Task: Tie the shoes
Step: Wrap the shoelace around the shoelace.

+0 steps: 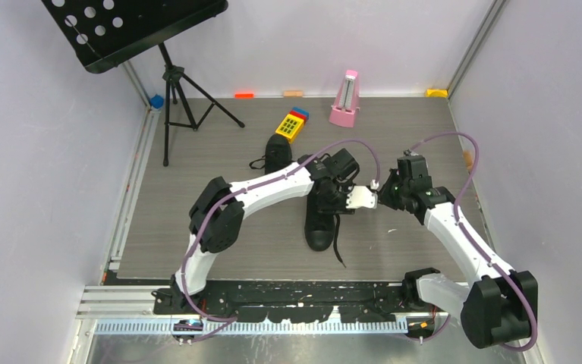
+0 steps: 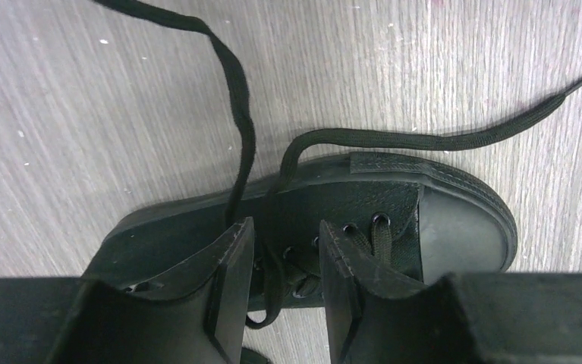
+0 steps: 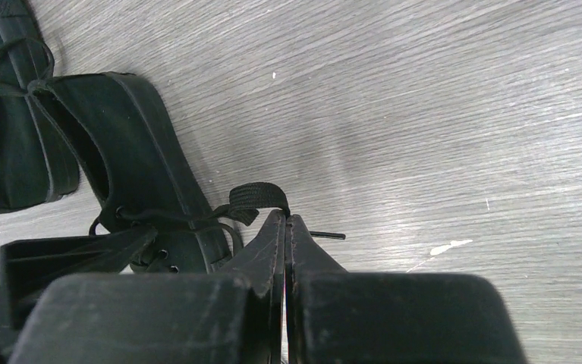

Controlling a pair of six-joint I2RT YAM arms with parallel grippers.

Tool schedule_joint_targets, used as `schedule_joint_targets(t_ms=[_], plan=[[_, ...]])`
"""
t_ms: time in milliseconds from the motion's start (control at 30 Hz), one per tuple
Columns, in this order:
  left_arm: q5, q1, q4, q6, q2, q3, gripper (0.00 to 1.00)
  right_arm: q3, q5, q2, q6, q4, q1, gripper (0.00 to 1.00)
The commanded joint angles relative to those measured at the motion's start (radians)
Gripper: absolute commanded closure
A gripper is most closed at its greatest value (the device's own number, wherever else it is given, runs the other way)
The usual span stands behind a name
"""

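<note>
Two black shoes lie on the grey tabletop. The far shoe [image 1: 277, 150] [image 3: 7, 152] sits behind the near shoe [image 1: 320, 231] [image 3: 139, 152]. My left gripper [image 1: 338, 201] [image 2: 285, 227] hovers over the near shoe's eyelets [image 2: 379, 221], open. A slack lace loop [image 2: 272, 288] hangs between its fingers, close to the left one. One loose lace end trails across the table beside the shoe. My right gripper [image 1: 371, 199] [image 3: 286, 216] is just right of that shoe, shut on a black lace [image 3: 257, 197] that arcs from its tips back to the shoe.
A black music stand on a tripod [image 1: 170, 83] occupies the back left. A pink metronome [image 1: 344, 98] and a yellow toy keypad [image 1: 291, 125] sit near the back wall, along with small coloured blocks [image 1: 243, 95]. Walls close in left and right.
</note>
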Motion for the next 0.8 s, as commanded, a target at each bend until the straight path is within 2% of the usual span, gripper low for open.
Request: schedule_joint_targets(t_ms=[0,167,300,467,633,767], plan=[[-0.051,-0.013,-0.062,0.031,0.022,0.04,0.61,0.025,-0.035,0.019,-0.009,0.051,-0.012,1.0],[-0.103,-0.015,-0.069,0.03,0.052,0.048,0.65,0.019,-0.048,0.02,-0.004,0.058,-0.018,1.0],[-0.179,-0.016,-0.035,0.002,0.068,0.055,0.77,0.013,-0.062,0.012,0.0,0.061,-0.018,1.0],[-0.22,-0.016,0.05,-0.029,0.034,0.031,1.0,0.011,-0.075,0.001,0.003,0.06,-0.018,1.0],[-0.224,-0.014,0.143,-0.084,-0.04,-0.024,1.0,0.007,-0.097,-0.004,0.001,0.06,-0.018,1.0],[-0.137,0.01,0.147,-0.166,-0.065,-0.018,1.0,0.002,-0.186,-0.003,-0.014,0.073,-0.018,1.0]])
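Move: The left hand is open just above the near shoe, with the loose shoelace about 3 cm below, 1 cm ahead and 1 cm to its left. That shoe's middle is level with the hand, some 2 cm left and 5 cm down; the other shoe lies roughly 13 cm ahead and 14 cm left. From the right hand, still holding the other lace strand, the loose shoelace is about 15 cm left, level fore and aft, and 5 cm lower. The left hand sinks about 3 cm, then eases nearly 3 cm forward, its fingers closing on the loose shoelace. ##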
